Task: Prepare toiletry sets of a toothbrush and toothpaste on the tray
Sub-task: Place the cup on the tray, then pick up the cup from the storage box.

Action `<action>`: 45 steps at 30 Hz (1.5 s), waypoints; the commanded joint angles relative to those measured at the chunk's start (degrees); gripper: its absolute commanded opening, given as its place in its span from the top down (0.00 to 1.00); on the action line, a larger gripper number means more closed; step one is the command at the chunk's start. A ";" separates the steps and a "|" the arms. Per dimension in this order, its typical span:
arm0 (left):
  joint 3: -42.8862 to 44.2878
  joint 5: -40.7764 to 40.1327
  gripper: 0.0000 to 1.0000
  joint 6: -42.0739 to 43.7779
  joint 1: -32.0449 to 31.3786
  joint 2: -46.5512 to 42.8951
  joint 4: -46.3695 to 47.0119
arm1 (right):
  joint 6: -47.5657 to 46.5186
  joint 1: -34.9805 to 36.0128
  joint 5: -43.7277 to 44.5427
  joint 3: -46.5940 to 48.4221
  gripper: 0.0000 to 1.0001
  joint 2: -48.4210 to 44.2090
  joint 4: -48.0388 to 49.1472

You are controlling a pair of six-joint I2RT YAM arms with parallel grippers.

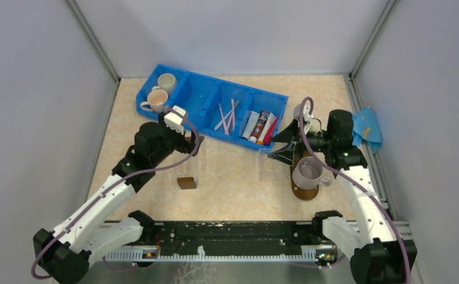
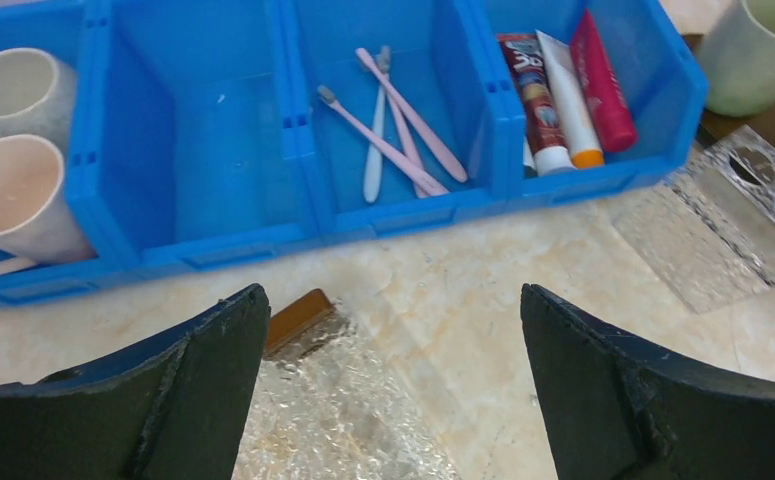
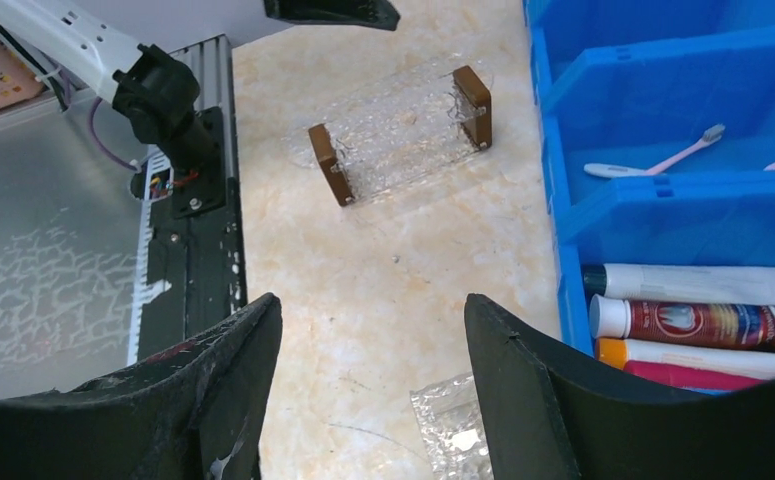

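Note:
Pink and white toothbrushes (image 1: 227, 116) (image 2: 393, 140) lie in the third compartment of the blue bin (image 1: 203, 97). Beside them, the end compartment holds toothpaste tubes (image 1: 261, 126) (image 2: 563, 95) (image 3: 703, 320). The dark brown tray (image 1: 305, 193) lies at the right with a pale mug (image 1: 307, 173) standing on it. My left gripper (image 1: 182, 139) (image 2: 393, 300) hangs open just in front of the bin, over a clear holder. My right gripper (image 1: 280, 151) (image 3: 373, 305) is open too, over bare table beside the toothpaste compartment, with nothing between its fingers.
A clear holder with brown end blocks (image 1: 186, 171) (image 3: 400, 135) lies mid-table, and a second clear holder (image 1: 271, 168) (image 2: 733, 215) lies near the tray. Two mugs (image 1: 159, 94) (image 2: 13, 170) fill the bin's left compartment. A blue cloth (image 1: 366, 127) lies at the right wall.

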 commanded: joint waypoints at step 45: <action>52.39 -11.95 0.37 -48.99 36.85 58.46 -23.18 | 0.83 2.43 1.56 -1.42 0.33 -5.83 4.10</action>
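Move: The left gripper is empty. The peach cup in the blue box's left end lies about 28 cm ahead, 20 cm to its left and some 18 cm below. The white cup stands about 8 cm farther out than the peach one and 3 cm to its right; the toothbrushes are 19 cm ahead of the hand and 7 cm to its right. The clear rack lies level with the hand, 6 cm to its left, 21 cm below. From the right hand, the peach cup is roughly 35 cm ahead, 36 cm left, 20 cm below. Swing the left gripper forward and left, about 25 cm out and 20 cm across, to the peach cup, running nearly level at first and sinking some 7 cm only on the last stretch. Meanwhile turn it about 60 degrees counter-clockwise, roll its left side down and tip the fingers down at the cup; near the end narrow the wide-open fingers by about a third, without gripping anything yet. ##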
